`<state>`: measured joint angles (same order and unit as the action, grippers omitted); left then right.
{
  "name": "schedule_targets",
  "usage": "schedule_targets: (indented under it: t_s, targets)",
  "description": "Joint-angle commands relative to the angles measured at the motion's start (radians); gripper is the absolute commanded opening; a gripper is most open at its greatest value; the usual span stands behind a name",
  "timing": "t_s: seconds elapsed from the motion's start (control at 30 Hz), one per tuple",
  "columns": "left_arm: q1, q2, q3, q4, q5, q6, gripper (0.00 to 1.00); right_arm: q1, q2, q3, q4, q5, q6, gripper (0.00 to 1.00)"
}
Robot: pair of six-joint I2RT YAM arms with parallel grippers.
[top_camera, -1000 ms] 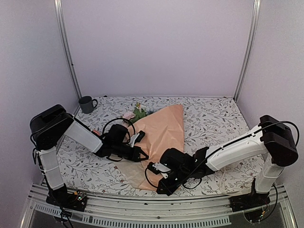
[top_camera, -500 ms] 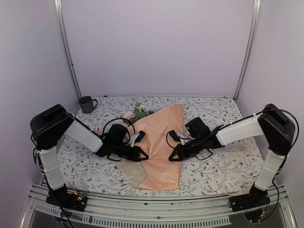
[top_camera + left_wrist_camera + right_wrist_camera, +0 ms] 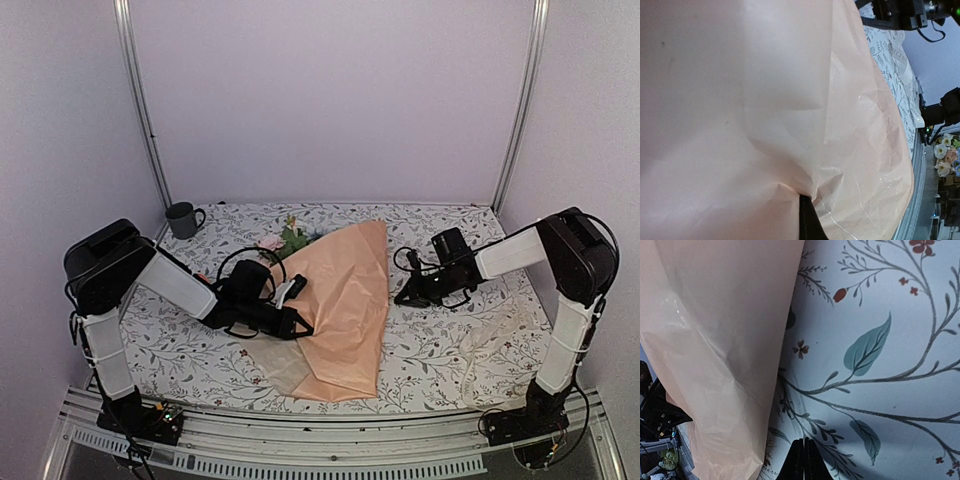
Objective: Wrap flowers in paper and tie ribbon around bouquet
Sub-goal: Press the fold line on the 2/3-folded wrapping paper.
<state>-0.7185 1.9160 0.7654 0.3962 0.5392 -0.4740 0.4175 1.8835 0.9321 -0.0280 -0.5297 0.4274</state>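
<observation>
The peach-orange paper (image 3: 348, 300) lies folded across the middle of the table, and it fills the left wrist view as paper (image 3: 765, 100). The flowers (image 3: 284, 241) stick out from under its far left edge, with pink and yellow blooms showing. My left gripper (image 3: 298, 326) is shut on the paper's left edge, where the sheet puckers at the dark fingertip (image 3: 809, 220). My right gripper (image 3: 403, 298) is shut and empty, low over the tablecloth just right of the paper's edge (image 3: 725, 365); its fingertips (image 3: 804, 452) are pressed together. A pale ribbon (image 3: 468, 378) lies at the front right.
A dark mug (image 3: 183, 218) stands at the far left corner. A clear film (image 3: 283, 366) pokes out under the paper's near left corner. The leaf-printed tablecloth (image 3: 450, 235) covers the table. Metal rails run along the front edge.
My right arm has swung from the paper's near corner up and to the right, ending beside the paper's right edge. The paper's lower part now lies flatter. The left arm has stayed put.
</observation>
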Motion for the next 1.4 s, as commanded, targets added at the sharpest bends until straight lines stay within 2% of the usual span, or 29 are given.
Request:
schedule_targets:
  t_s: [0.0,0.1,0.2,0.3,0.37,0.47,0.57,0.67,0.77,0.87,0.93,1.1,1.23,1.37]
  targets:
    - [0.014,0.024,-0.010,-0.064,-0.023,0.019,0.00,0.047,-0.057,0.056,-0.092,0.100,-0.062,0.04]
    - [0.013,0.023,-0.015,-0.062,-0.023,0.018,0.00,0.150,-0.150,0.019,-0.111,0.136,-0.104,0.05]
    - [0.013,0.024,-0.017,-0.060,-0.024,0.018,0.00,0.283,-0.231,-0.063,-0.028,0.106,-0.085,0.05]
    - [0.011,0.025,-0.017,-0.060,-0.025,0.017,0.00,0.346,-0.223,-0.142,0.059,0.003,-0.009,0.05]
    - [0.011,0.025,-0.018,-0.060,-0.025,0.016,0.00,0.372,-0.198,-0.188,0.084,0.013,0.047,0.05]
    - [0.012,0.028,-0.017,-0.062,-0.024,0.017,0.00,0.379,-0.170,-0.255,0.094,0.035,0.098,0.03]
    - [0.011,0.029,-0.016,-0.065,-0.025,0.018,0.00,0.379,-0.185,-0.286,0.017,0.122,0.119,0.00]
    - [0.011,0.026,-0.018,-0.069,-0.031,0.022,0.00,0.358,-0.261,-0.307,-0.096,0.248,0.123,0.00]
    - [0.011,0.025,-0.017,-0.072,-0.032,0.025,0.00,0.309,-0.354,-0.348,-0.164,0.263,0.128,0.00]
    - [0.011,0.025,-0.016,-0.072,-0.028,0.026,0.00,0.323,-0.404,-0.333,-0.240,0.297,0.115,0.01]
    - [0.011,0.027,-0.015,-0.070,-0.028,0.026,0.00,0.403,-0.415,-0.287,-0.271,0.333,0.102,0.01]
    - [0.011,0.029,-0.015,-0.071,-0.026,0.025,0.00,0.579,-0.395,-0.171,-0.153,0.234,0.055,0.01]
    - [0.011,0.028,-0.017,-0.073,-0.025,0.023,0.00,0.605,-0.328,-0.158,-0.072,0.175,0.071,0.01]
    - [0.012,0.028,-0.014,-0.076,-0.027,0.023,0.00,0.609,-0.241,-0.199,-0.073,0.164,0.106,0.00]
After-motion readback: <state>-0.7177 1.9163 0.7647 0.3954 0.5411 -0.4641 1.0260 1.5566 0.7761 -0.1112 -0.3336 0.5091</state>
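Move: The fold line is the folded paper's right-hand edge; its near part, where the next stroke falls, lies about 15 cm back and 3 cm left of the right hand, level in height. From that hand the paper's near right corner is roughly 23 cm back and 3 cm left, and the ribbon some 10 cm back and 17 cm right. From the left hand, planted on the paper, the near part of the fold line is about 7 cm back and 12 cm right. Back and leftwards in a quick arc, the right hand lifts about 6 cm and comes down some 15 cm nearer the base over the paper's near part; from there its shut fingers sweep about 7 cm right at table height, out across the fold line. It then rises back and left over the paper again. The left hand stays put, shut fingertips still pressing the paper down. ##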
